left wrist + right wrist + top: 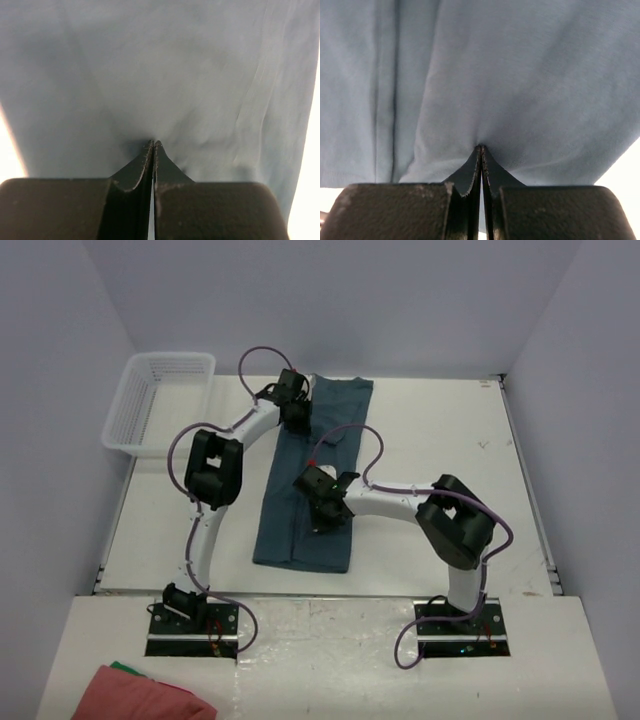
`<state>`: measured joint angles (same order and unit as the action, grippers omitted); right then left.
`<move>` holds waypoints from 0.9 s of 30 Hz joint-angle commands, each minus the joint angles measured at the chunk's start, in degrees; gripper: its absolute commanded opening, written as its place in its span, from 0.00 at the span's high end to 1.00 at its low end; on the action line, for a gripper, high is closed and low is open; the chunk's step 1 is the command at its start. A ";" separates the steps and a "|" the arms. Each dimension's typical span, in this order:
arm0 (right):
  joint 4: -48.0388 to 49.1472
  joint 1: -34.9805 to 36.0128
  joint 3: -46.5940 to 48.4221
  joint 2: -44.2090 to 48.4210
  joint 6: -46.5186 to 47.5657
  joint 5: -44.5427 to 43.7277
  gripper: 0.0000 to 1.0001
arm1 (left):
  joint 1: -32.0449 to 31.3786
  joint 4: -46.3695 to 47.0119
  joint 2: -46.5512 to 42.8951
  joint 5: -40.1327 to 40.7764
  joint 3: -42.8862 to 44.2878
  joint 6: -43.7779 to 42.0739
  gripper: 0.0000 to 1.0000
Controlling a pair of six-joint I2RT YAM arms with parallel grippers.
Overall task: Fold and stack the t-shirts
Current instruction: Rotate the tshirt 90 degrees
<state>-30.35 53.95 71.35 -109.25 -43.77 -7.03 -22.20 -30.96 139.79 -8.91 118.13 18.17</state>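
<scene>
The dark teal-blue t-shirt lies on the white table as a long narrow strip running from the far middle toward the near edge. My left gripper is down on its far left part. My right gripper is down on its near middle. In the left wrist view the left gripper is shut, with the fabric puckering into its tips. In the right wrist view the right gripper is shut too, and the cloth draws into creases at its tips.
A white mesh basket sits at the far left of the table. A pink-red cloth with a green edge lies on the near shelf, bottom left. Grey walls close in the table on three sides.
</scene>
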 commanded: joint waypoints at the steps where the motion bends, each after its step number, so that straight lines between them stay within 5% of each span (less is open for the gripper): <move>1: -10.60 0.10 -0.51 2.72 -1.50 -4.83 1.00 | 0.57 0.55 -10.93 3.81 -3.69 -1.83 1.00; 7: -14.12 0.27 -2.44 12.82 1.14 -11.77 1.00 | -0.56 1.34 -21.65 7.22 -11.07 2.21 1.00; 9: -12.99 0.27 -3.94 17.46 3.94 -10.56 0.90 | -1.00 1.25 -25.42 11.43 -14.13 3.35 1.00; 12: -7.47 0.27 -7.09 23.00 7.10 -1.37 0.71 | -1.01 -0.23 -29.55 17.15 -18.09 7.73 1.00; 14: -3.51 0.27 -9.03 25.22 7.90 3.81 0.67 | -1.09 -0.59 -31.76 20.14 -20.81 10.03 1.00; 20: 10.29 0.36 -14.66 25.76 7.48 22.10 0.67 | -1.36 2.74 -43.26 24.47 -40.56 17.77 1.00; 27: 17.34 2.56 -12.39 19.79 5.10 31.54 0.66 | -1.62 3.98 -47.76 24.73 -48.42 16.54 1.00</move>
<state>-18.98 55.51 56.53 -87.57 -37.67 16.58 -23.49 -29.61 95.85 13.41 70.61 33.47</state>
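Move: Both hands still rest their shut fingertips on the folded t-shirt, which lies lengthwise away from the robot. The shirt's near edge has its middle about 11 cm back and 5 cm left of the right hand. Its near-left corner is some 10 cm back and 17 cm left, its near-right corner 12 cm back and 6 cm right. From the left hand that near-left corner is about 40 cm back and 12 cm left. The white basket stands roughly 35 cm left and 7 cm ahead. Both hands come free of the cloth. The right first skims about 5 cm to its right, dragging the shirt's near end, then lifts and swings back left and towards the near edge, fingers opening about a third as the wrist rolls left side up. The left rises some 15 cm, then swings back and left past the shirt's left edge, sinking halfway again and turning counter-clockwise, fingers shut. ##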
